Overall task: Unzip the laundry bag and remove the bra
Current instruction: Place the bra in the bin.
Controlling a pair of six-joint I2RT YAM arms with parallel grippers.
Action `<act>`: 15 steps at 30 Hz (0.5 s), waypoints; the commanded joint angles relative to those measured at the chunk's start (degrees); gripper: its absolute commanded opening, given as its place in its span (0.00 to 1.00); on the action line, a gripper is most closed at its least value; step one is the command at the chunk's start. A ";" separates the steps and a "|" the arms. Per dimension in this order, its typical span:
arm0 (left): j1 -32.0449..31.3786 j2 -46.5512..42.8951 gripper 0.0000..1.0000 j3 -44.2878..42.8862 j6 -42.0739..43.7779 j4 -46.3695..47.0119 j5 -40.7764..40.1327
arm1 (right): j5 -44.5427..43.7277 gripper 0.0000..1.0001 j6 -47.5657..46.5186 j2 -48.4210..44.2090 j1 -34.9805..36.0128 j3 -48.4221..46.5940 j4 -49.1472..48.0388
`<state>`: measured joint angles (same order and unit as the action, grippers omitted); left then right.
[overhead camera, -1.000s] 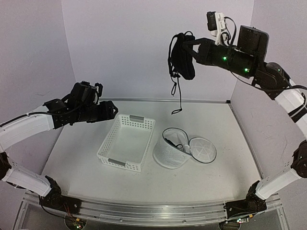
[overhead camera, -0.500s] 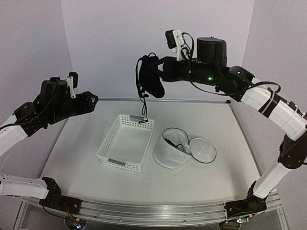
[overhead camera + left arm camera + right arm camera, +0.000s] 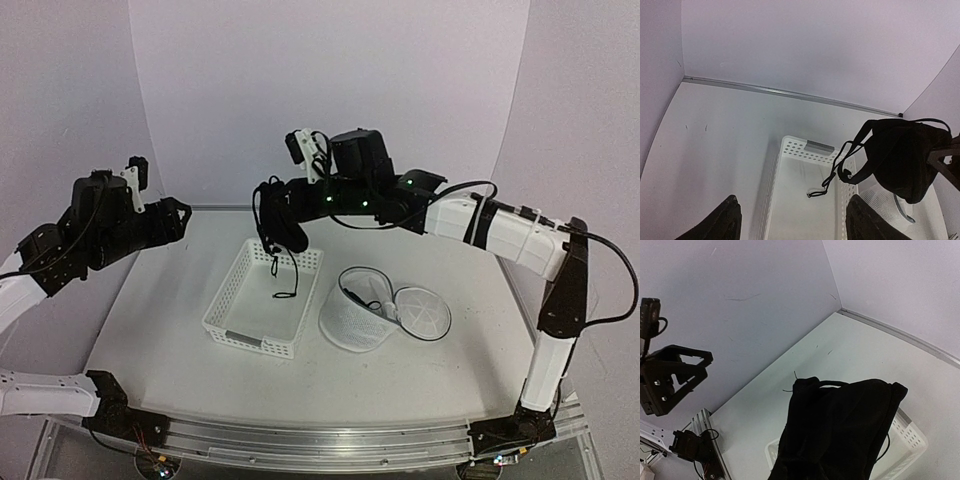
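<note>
My right gripper (image 3: 293, 207) is shut on the black bra (image 3: 277, 228) and holds it in the air over the far end of the white lattice basket (image 3: 262, 325). A thin strap hangs down into the basket (image 3: 288, 292). In the right wrist view the bra (image 3: 840, 435) hides the fingers. The bra also shows in the left wrist view (image 3: 905, 160). The white mesh laundry bag (image 3: 352, 322) lies open on its side right of the basket, its round lid (image 3: 422, 310) folded out. My left gripper (image 3: 176, 214) is open and empty, raised at the left, facing the basket (image 3: 805, 200).
The table's back edge meets the wall behind the basket (image 3: 790, 95). The side walls stand close on the left and right. The left gripper shows as a dark frame in the right wrist view (image 3: 675, 377).
My right arm has swung left and down with the bra, from high at the back right to over the basket; the strap now hangs into it. My left arm has drawn back left.
</note>
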<state>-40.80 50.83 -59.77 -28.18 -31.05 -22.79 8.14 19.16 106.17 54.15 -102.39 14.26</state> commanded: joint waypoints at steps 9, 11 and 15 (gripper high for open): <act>0.28 0.26 0.72 0.56 1.36 0.44 -2.46 | -7.92 0.00 -8.63 11.92 2.65 -0.29 -6.60; 0.33 0.34 0.72 0.60 1.44 0.47 -2.64 | -9.43 0.00 -9.98 14.18 3.36 -0.50 -6.61; 0.28 0.88 0.72 0.43 1.87 0.44 -2.96 | -15.60 0.00 -13.59 18.27 5.26 -0.93 -6.70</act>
<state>-40.80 51.20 -59.09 -27.77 -31.09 -24.25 -0.47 10.83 121.78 57.36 -102.37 11.27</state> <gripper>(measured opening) 0.718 0.038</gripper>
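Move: The bin's middle lies about 5 cm ahead of my right hand, some 8 cm to its left and roughly 29 cm below; I already hold the bra there. The laundry bag stands about 16 cm to that hand's right and 1 cm back, some 27 cm down, with its open lid about 14 cm farther right. From my left hand the bin is roughly 8 cm ahead, 12 cm right and 29 cm below. I lower the bra quickly towards the bin with my right hand, some 15 cm down, drifting about 4 cm left on the way. My fingers stay shut on the black cloth while the wrist dips them roughly 15 degrees further downward. ##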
